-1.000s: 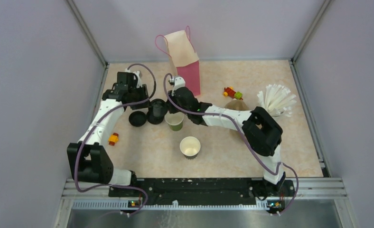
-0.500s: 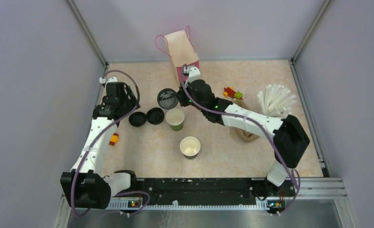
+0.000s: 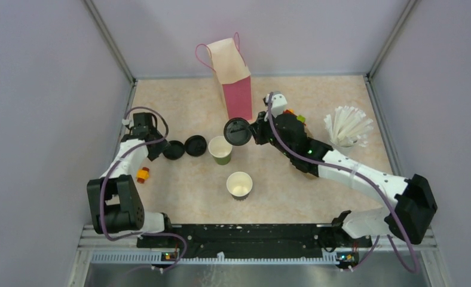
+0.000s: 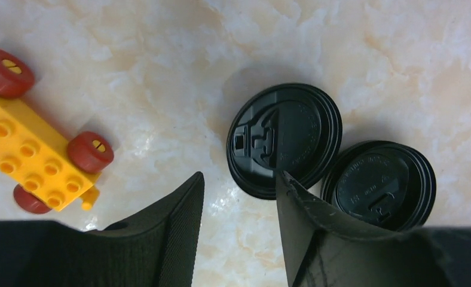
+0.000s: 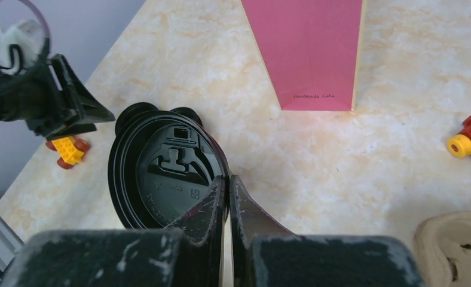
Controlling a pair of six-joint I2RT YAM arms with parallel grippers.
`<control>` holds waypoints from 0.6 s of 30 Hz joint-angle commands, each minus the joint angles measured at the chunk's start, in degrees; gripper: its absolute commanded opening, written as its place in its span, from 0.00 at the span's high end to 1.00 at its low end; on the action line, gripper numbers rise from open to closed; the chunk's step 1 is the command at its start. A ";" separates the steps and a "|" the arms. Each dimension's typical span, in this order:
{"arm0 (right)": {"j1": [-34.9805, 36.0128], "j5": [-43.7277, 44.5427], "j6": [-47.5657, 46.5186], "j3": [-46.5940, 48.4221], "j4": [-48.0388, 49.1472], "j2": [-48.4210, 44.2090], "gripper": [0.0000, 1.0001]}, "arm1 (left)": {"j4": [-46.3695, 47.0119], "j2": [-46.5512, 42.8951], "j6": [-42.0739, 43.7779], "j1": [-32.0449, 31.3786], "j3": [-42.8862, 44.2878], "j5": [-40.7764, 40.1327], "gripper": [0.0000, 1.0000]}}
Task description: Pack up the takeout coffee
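Note:
Two open paper cups, pale inside, stand mid-table: an olive-sided cup (image 3: 220,149) and a second cup (image 3: 239,185) nearer the front. My right gripper (image 3: 249,133) (image 5: 227,179) is shut on the rim of a black lid (image 3: 236,131) (image 5: 161,173), holding it in the air just right of and above the olive cup. Two more black lids lie side by side on the table, one to the left (image 4: 284,140) (image 3: 173,149) and one to the right (image 4: 379,185) (image 3: 195,145). My left gripper (image 4: 238,179) (image 3: 159,147) hangs open and empty just left of them, its right finger over the near lid's edge.
A pink paper bag (image 3: 236,84) (image 5: 308,54) stands at the back. A brown pulp carrier (image 3: 305,161) (image 5: 454,245) lies under my right arm, and a cup of white straws (image 3: 346,125) stands at the right. A yellow toy car (image 4: 36,155) (image 3: 142,174) lies beside my left gripper, and red and green bricks (image 3: 293,115) lie at the back right.
My right gripper has carried the black lid rightward, from by the other lids to beside the olive cup. My left arm drew back and dropped left of the two lids.

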 commanded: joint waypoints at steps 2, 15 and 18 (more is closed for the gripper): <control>0.15 1.02 -1.60 -1.53 0.64 -7.33 1.00 | 6.09 3.61 -0.93 1.69 -0.42 3.21 0.50; 0.16 2.27 -1.93 -2.84 -0.11 -9.57 1.00 | 8.32 8.18 -0.19 2.40 -1.66 4.09 0.63; 0.12 2.19 -1.99 -2.76 -0.33 -9.87 1.00 | 7.91 9.72 0.55 2.49 -0.84 5.09 0.70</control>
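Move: The nearer black lid lies about 4 cm right and 3 cm ahead of the left hand, some 5 cm below; the second lid is about 9 cm right and 1 cm beyond that first lid, and the toy block 9 cm left and 7 cm back of the hand. The green cup, where the right hand's held lid should go, is roughly 12 cm to that hand's left, level, 17 cm below; the white cup is 5 cm left, 15 back. The nearer black lid is approached by the left hand, which sinks about 4 cm and edges forward while its open fingers narrow, one tip over the lid's left, near rim and the other just outside it; a touch can't be made out. The right hand, still pinching its own lid by the edge, carries it up and to the right, roughly 3 cm each, slightly back and away from the green cup, then holds there. ##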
